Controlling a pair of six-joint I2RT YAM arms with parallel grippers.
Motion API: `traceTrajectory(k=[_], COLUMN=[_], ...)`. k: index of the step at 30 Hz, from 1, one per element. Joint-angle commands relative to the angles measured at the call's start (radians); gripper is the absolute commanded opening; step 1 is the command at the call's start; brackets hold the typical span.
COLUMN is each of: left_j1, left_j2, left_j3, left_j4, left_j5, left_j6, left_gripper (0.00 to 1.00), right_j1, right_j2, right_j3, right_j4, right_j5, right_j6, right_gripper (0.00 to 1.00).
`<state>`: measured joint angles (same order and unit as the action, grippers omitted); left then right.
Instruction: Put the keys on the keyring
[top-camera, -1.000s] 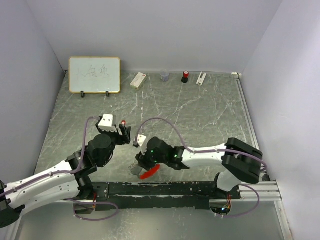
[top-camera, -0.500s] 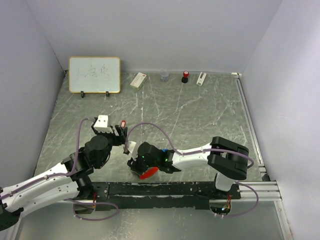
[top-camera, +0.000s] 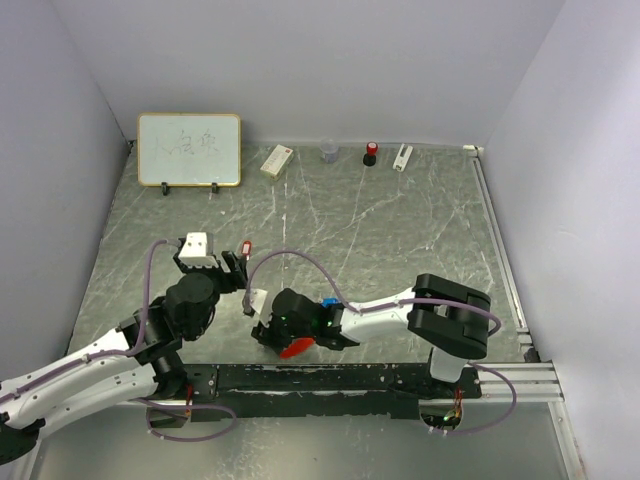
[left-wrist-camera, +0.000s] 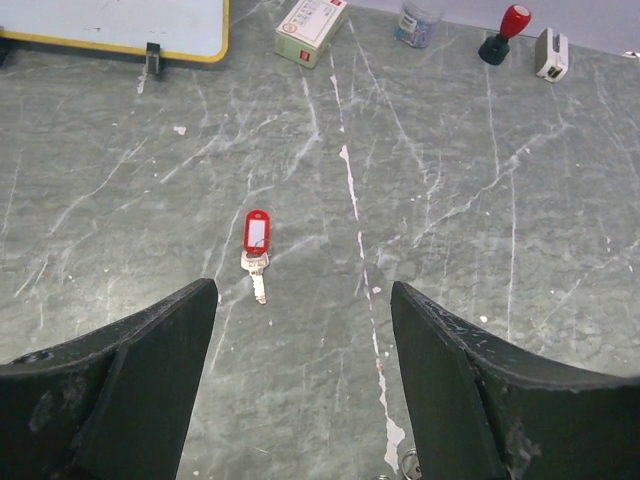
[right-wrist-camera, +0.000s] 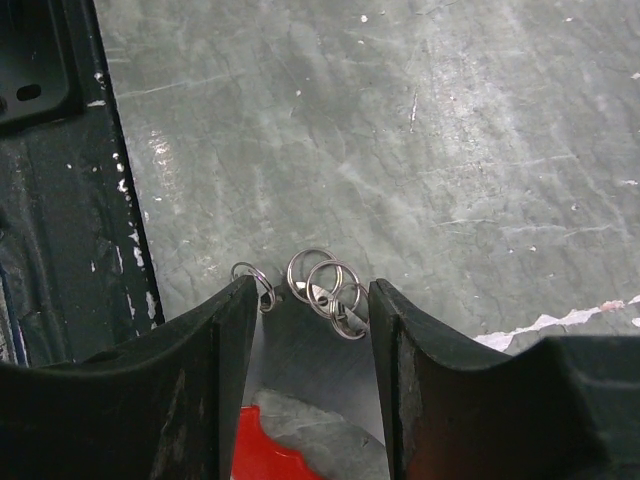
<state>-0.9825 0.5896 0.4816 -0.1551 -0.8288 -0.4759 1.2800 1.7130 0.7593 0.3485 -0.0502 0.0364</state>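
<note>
A red-headed key (left-wrist-camera: 256, 245) lies flat on the table, its blade toward me; in the top view this red key (top-camera: 247, 246) is just beyond my left gripper (top-camera: 236, 270). That left gripper (left-wrist-camera: 302, 292) is open, with bare table between its fingers. The keyring's metal rings (right-wrist-camera: 322, 282) hang off a dark flat plate that fills the gap of my right gripper (right-wrist-camera: 312, 290), which is part open. Its red fob (right-wrist-camera: 262, 452) sits under the jaws; the fob (top-camera: 293, 348) shows near the rail. A small blue bit (top-camera: 328, 301), perhaps the other key, peeks beside the right wrist.
Along the back wall stand a whiteboard (top-camera: 189, 149), a small box (top-camera: 276, 160), a clear cup (top-camera: 329, 151), a red-topped stamp (top-camera: 371, 152) and a white item (top-camera: 403, 157). The black base rail (top-camera: 330, 378) runs close below the right gripper.
My left gripper has moved a little to the left. The right arm has swung left while the fob stayed almost in place.
</note>
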Motion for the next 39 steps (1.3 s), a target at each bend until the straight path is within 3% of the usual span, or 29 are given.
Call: traceTrajectory(k=[1,12,23,32,39], left_j1=[0.006,0.007,0.007,0.006,0.007], left_j2=[-0.022,-0.038,-0.047,-0.028,-0.006], left_j3=[0.029,0.027,0.025,0.022,0.025], left_j4=[-0.031,-0.047,-0.051,-0.028,0.004], left_j5=[-0.042,-0.063,-0.073,-0.071,-0.046], left_j6=[-0.016,-0.017,-0.014,-0.004,0.022], left_gripper=[0.81,0.82,0.83,0.83,0.84], right_j1=[0.01,0.015,0.019,0.019,0.011], right_j2=[0.011,0.036,0.054,0.001,-0.118], right_j3=[0.022,0.031,0.038,0.004,-0.069], right_j4=[0.025,0.023,0.01,0.04,0.114], right_j5=[-0.014,-0.037,-0.05,0.0,0.053], right_j6=[-0.028,-0.043,-0.048,-0.046,-0.042], right_gripper=[0.49,0.45,0.28,0.0,0.0])
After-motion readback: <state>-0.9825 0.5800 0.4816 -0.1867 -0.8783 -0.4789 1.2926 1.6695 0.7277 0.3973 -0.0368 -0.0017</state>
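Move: The ring-bearing end of the keyring lies just off my right fingertips, roughly 1 cm farther left, 1 cm back and 1 cm lower. Its red strip is about 8 cm to the right and 2 cm back of my right hand. The blue tag is some 17 cm right and 9 cm ahead; the red-tagged key about 20 cm ahead and 4 cm left. From my left hand the ring end is some 12 cm back, 8 cm right and 18 cm below. I ease my right hand back and down about 1 cm each, with a slight creep left, to bring my half-open fingers around the wire rings at the keyring's end. Low over the table I shut them fully, pinching at the rings, then turn upward and rise some 2.5 cm with my fingertips still angled left and down. ##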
